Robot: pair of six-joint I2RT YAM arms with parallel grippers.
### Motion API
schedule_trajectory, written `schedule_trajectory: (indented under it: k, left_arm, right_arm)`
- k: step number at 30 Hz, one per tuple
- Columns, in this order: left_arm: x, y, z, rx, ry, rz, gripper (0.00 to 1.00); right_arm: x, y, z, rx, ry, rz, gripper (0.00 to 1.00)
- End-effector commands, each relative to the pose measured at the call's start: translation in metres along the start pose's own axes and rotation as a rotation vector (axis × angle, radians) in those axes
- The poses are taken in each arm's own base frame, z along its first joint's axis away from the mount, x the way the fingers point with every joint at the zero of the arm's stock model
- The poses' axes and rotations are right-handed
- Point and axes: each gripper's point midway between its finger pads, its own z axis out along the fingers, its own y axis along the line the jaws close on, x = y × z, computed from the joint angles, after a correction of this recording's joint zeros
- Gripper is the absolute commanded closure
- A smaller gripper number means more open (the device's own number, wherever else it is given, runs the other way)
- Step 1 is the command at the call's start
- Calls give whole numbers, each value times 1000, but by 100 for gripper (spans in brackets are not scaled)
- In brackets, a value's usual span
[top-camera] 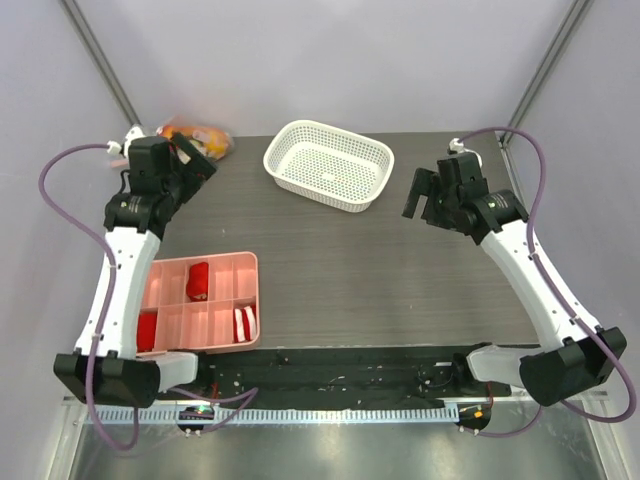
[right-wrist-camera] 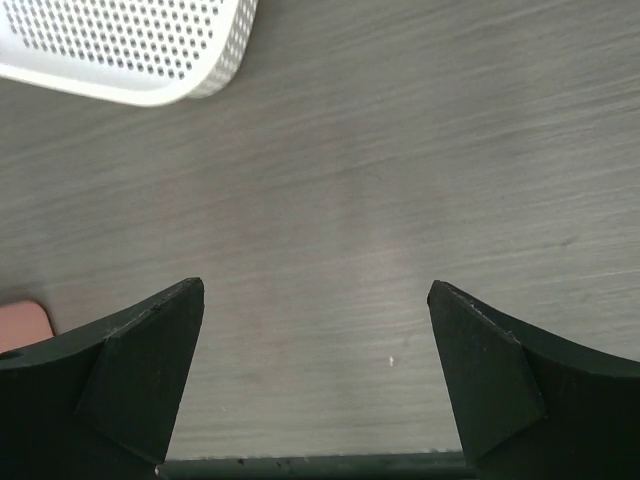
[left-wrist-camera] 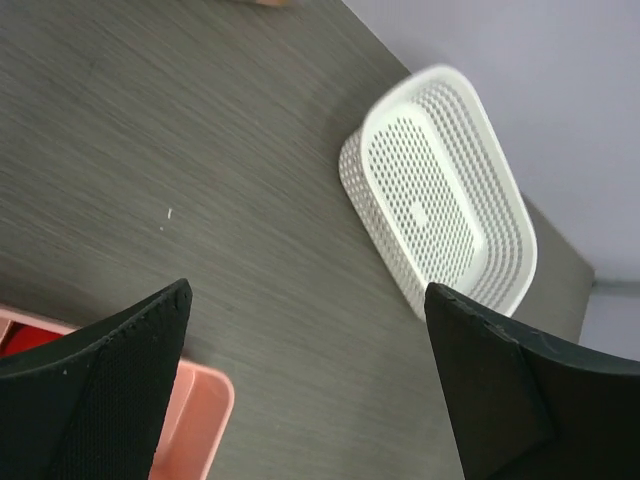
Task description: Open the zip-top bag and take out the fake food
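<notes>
The zip-top bag (top-camera: pixel 212 139) lies at the table's back left corner, clear and crinkly. Yellow-orange fake food (top-camera: pixel 196 133) shows through it. My left gripper (top-camera: pixel 193 164) hovers just in front of the bag and hides part of it. In the left wrist view the left gripper (left-wrist-camera: pixel 305 295) is open, with bare table and a corner of the pink tray between its fingers and no bag in sight. My right gripper (top-camera: pixel 420 200) hangs open over the right side of the table, far from the bag. In the right wrist view the right gripper (right-wrist-camera: pixel 315 290) holds nothing.
A white mesh basket (top-camera: pixel 328 165) (left-wrist-camera: pixel 445 195) (right-wrist-camera: pixel 130 50) stands at the back centre. A pink compartment tray (top-camera: pixel 225 270) (left-wrist-camera: pixel 205 400) with red and red-white pieces sits at the near left. Its corner (right-wrist-camera: pixel 25 315) shows in the right wrist view.
</notes>
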Motion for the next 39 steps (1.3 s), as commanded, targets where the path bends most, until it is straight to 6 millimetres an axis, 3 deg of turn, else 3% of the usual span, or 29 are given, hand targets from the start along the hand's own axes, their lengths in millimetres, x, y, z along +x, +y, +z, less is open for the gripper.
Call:
schedule_trajectory:
  k: [1,3,5,6,7,8,13,19,24,27,34,35,36,37,39]
  left_arm:
    - [-35,-7,31,61,-66,-237,4]
    - [-44,-9,45,66,-94,-288,5]
    - [-60,16,68,12,-121,-370,5]
    - [-67,18,76,22,-132,-437,6]
    - [-78,19,88,48,-167,-474,7]
    - [-77,25,99,58,-167,-515,8]
    - [-114,52,141,108,-267,-763,16]
    - [-136,91,182,147,-361,-977,20]
    - [-146,107,213,164,-436,-1106,30]
    - [-158,104,222,226,-464,-1142,41]
    - [-177,94,236,317,-488,-1154,51]
    - [-176,91,235,335,-474,-1160,54]
    - [-177,91,230,347,-473,-1170,64]
    - [-166,100,229,317,-466,-1196,65]
    - [-167,104,215,281,-483,-1193,67]
  right_arm:
    - [-18,17,-26,-97,-20,-102,0]
    - [-31,17,-33,-93,-92,-142,0]
    - [-39,16,-37,-72,-127,-138,0]
    - [-40,17,-42,-80,-120,-144,0]
    - [-37,23,-41,-109,-95,-158,0]
    - [-34,25,-37,-116,-78,-181,0]
    - [-33,9,-33,-42,-87,-238,0]
    - [-41,6,-32,-13,-120,-221,0]
    - [-54,7,-32,10,-150,-205,1]
    - [-55,9,-27,15,-146,-183,0]
    - [-55,17,-13,4,-132,-159,0]
    - [-56,20,-9,2,-131,-157,0]
    - [-57,21,-8,-3,-130,-157,0]
    - [-57,23,-7,-6,-130,-158,0]
    - [-57,23,-3,-3,-124,-158,0]
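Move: Far out on the table's left side, the zip-top bag of fake food lies about 27 cm ahead of the empty left hand, 13 cm to its left and some 21 cm below. The white basket stands roughly 20 cm ahead and 24 cm to the hand's right; the pink divided tray is some 16 cm back and 5 cm to its left, both well below. From the right hand the bag is about 31 cm ahead, 58 cm left and 13 cm lower. Swinging forward and left about 30 cm in all, the left hand dips some 11 cm to the bag's upper left edge, then climbs about 3 cm. On the way the wrist rolls its left side down some 70 degrees, fingers ending nearly level, and the open fingers close to about a third beside the film. Meanwhile the empty right hand rises 4 cm, then eases forward and down. ##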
